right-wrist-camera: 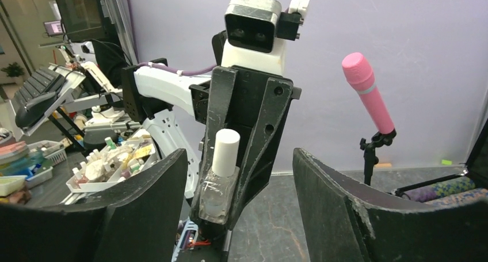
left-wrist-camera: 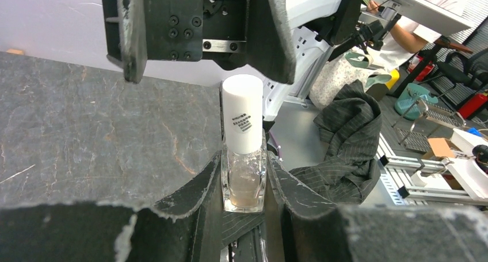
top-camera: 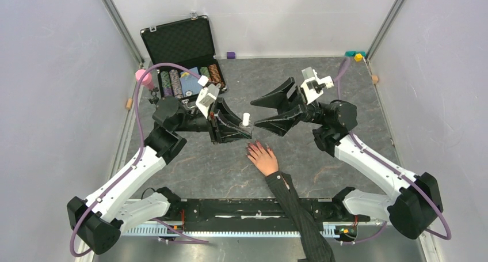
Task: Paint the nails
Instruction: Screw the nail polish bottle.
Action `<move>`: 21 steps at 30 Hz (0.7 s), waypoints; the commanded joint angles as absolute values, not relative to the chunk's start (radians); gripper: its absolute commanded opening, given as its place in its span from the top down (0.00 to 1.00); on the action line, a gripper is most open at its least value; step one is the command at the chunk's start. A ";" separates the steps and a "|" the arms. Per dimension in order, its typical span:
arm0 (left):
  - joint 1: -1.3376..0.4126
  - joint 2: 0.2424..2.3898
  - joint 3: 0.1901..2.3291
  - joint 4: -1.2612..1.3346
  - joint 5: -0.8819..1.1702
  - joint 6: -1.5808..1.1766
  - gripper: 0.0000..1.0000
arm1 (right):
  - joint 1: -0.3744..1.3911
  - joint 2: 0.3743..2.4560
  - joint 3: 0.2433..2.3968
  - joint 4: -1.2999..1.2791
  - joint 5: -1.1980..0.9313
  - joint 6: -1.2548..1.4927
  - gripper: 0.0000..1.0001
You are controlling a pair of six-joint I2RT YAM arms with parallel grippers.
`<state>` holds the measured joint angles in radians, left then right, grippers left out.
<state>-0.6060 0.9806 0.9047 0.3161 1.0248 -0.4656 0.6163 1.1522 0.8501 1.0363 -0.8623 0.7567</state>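
A pale hand [top-camera: 265, 159] in a dark pinstriped sleeve [top-camera: 299, 213] lies flat on the grey table, fingers pointing away from the arm bases. Its reddish nails [top-camera: 251, 149] sit just below the grippers. My left gripper [top-camera: 239, 126] [left-wrist-camera: 244, 184] is shut on a small clear bottle [top-camera: 246, 120] [left-wrist-camera: 244, 158] with a white cap, held upright. Facing it from the right, my right gripper [top-camera: 262, 111] [right-wrist-camera: 239, 184] stands open, its fingers just short of the bottle [right-wrist-camera: 221, 173]. The nails are hidden in both wrist views.
An open black case [top-camera: 181, 46] of poker chips stands at the back left. A pink microphone [top-camera: 144, 78] [right-wrist-camera: 367, 92] on a small stand is beside it. Small coloured blocks [top-camera: 358, 56] lie at the back right, and a purple one [top-camera: 231, 54] by the wall at the back centre.
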 commanded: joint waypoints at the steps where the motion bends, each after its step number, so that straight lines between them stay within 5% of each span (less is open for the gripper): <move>1: -0.605 0.989 0.911 0.362 1.043 -0.503 0.98 | 0.633 1.182 0.923 1.029 -0.879 0.776 0.30; 12: -0.604 1.003 0.916 0.339 1.035 -0.490 0.98 | 0.688 1.232 0.967 0.963 -0.914 0.749 0.46; 21: -0.604 0.998 0.917 0.318 1.022 -0.470 0.98 | 0.691 1.250 0.981 0.943 -0.942 0.756 0.69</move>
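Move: The white cap of the nail polish bottle is about 3 cm to the left of the open right gripper, 1 cm back and 1 cm below; the glass body sits 4 cm below the gripper, equally far left and back. The left gripper already holds that body, so the cap rises about 3 cm straight above its hand point. The model hand lies some 40 cm below the right gripper, about 2 cm ahead and 3 cm to its right. Bring the right gripper about 3 cm left to the bottle's upright cap, sinking about 1 cm, fingers still aimed left and tipped upward, the wrist turning a little under 10 degrees. Close its fingers from wide open to roughly half that gap, one on each side of the cap. Keep the left gripper's hold on the glass body, nearly still. ##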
